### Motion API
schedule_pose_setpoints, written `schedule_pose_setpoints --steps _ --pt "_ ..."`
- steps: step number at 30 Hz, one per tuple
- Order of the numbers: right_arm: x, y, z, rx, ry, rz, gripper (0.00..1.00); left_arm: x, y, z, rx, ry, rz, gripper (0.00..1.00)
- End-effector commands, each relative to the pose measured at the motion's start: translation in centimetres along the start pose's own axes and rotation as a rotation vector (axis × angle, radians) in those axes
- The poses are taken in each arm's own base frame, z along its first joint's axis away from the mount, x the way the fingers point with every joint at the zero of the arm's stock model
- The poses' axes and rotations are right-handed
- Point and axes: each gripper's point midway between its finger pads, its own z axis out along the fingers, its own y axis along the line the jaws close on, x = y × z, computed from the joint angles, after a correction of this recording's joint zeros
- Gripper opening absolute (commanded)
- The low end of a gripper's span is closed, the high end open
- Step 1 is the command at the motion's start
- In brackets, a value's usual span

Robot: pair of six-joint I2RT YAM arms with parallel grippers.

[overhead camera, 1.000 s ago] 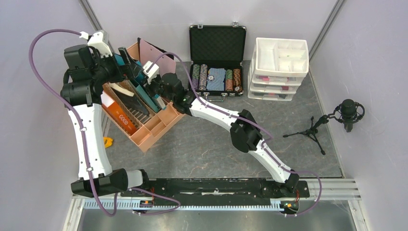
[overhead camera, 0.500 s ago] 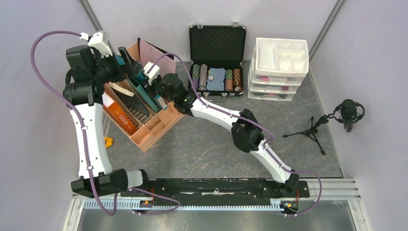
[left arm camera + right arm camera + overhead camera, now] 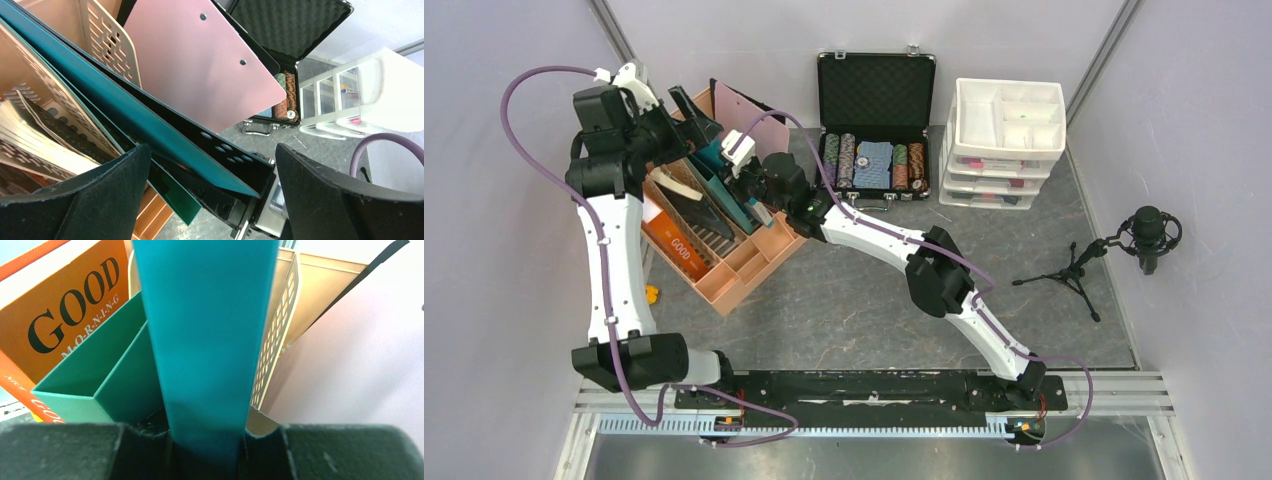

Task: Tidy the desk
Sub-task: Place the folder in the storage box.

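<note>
The desk (image 3: 844, 300) is a dark grey mottled top. A peach organizer (image 3: 746, 268) stands at its back left. My right gripper (image 3: 750, 200) is shut on the end of a teal folder (image 3: 722, 180) that leans in the organizer. In the right wrist view the teal folder (image 3: 205, 330) fills the gap at my right gripper (image 3: 205, 452). My left gripper (image 3: 696, 114) hangs open above the organizer's far end. In the left wrist view, the teal folder (image 3: 125, 110) runs between the wide-apart fingers of my left gripper (image 3: 212, 200), which touch nothing.
An orange "GOOD MORNING" book (image 3: 679, 245) and a green file box (image 3: 100, 370) sit in the organizer, with a pink board (image 3: 762, 125) leaning behind. A black chip case (image 3: 876, 110), white drawers (image 3: 1004, 140) and a tripod microphone (image 3: 1149, 235) stand to the right. A small yellow thing (image 3: 649, 294) lies left.
My left arm has swung to the right and slightly toward the back, carrying its open gripper further over the organizer's far end. The right gripper and the teal folder have barely moved.
</note>
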Motion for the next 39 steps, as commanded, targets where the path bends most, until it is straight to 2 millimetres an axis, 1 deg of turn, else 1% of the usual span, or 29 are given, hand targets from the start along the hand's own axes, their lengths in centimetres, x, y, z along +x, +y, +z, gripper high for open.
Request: schedule_pose_setpoints --steps 1,6,8,10,15,17,20,26,32,35,39 --pt "4.3 3.0 -1.0 -0.090 0.152 0.001 0.19 -1.2 -1.2 0.5 0.050 -0.016 -0.062 1.00" --pt "4.5 3.4 -1.0 -0.097 0.155 -0.004 0.19 -1.1 -1.6 1.1 0.082 0.002 -0.098 1.00" --pt "4.6 3.3 -1.0 -0.096 0.156 -0.007 0.19 -1.3 -2.0 1.1 0.098 0.002 -0.098 0.97" --pt "4.6 3.3 -1.0 -0.096 0.157 -0.010 0.19 -1.4 -2.4 1.1 0.120 0.002 -0.097 0.90" --pt "4.4 3.2 -0.9 -0.093 0.151 -0.021 0.19 -1.0 -3.3 1.0 0.179 0.017 -0.104 0.67" --pt "4.2 3.3 -0.9 -0.100 0.144 -0.027 0.20 -0.9 -3.5 0.9 0.190 0.022 -0.104 0.62" --pt "4.0 3.3 -0.9 -0.102 0.137 -0.030 0.20 -1.0 -3.8 0.6 0.205 0.020 -0.100 0.61" --pt "4.2 3.7 -0.7 -0.117 0.129 -0.013 0.21 -1.7 -5.2 -0.4 0.257 0.002 -0.082 0.61" --pt "3.8 4.4 -0.4 -0.144 0.103 0.005 0.22 -1.3 -6.7 -0.8 0.325 0.022 -0.061 0.60" --pt "3.8 4.7 -0.4 -0.160 0.100 0.013 0.22 -0.9 -7.9 -1.2 0.371 0.034 -0.041 0.58" --pt "3.7 5.0 -0.4 -0.170 0.093 0.016 0.20 -0.4 -9.4 -1.8 0.421 0.043 -0.001 0.52"
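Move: The blue folder, still held by the right gripper, is what the wide-open left fingers straddle: its upper edge is just below their tips and its middle about 9 cm below the left hand, level and barely 1 cm left. From there the green folder stands some 7 cm back, 1 cm right and lower down, and the pink clipboard about 3 cm ahead and 7 cm right. From the right hand, the blue folder's middle is roughly 5 cm ahead and 7 cm left. The left hand first eases forward and down, about 1.5 cm each way, over the blue folder's upper edge, then closes its fingers from wide open to a bit under two-thirds and begins to grip the folder across its thickness. As they close, the hand creeps nearly 2 cm to the right and rolls about 8 degrees, left side down, while the right gripper stays in place with its hold on the folder, turning only a few degrees. ##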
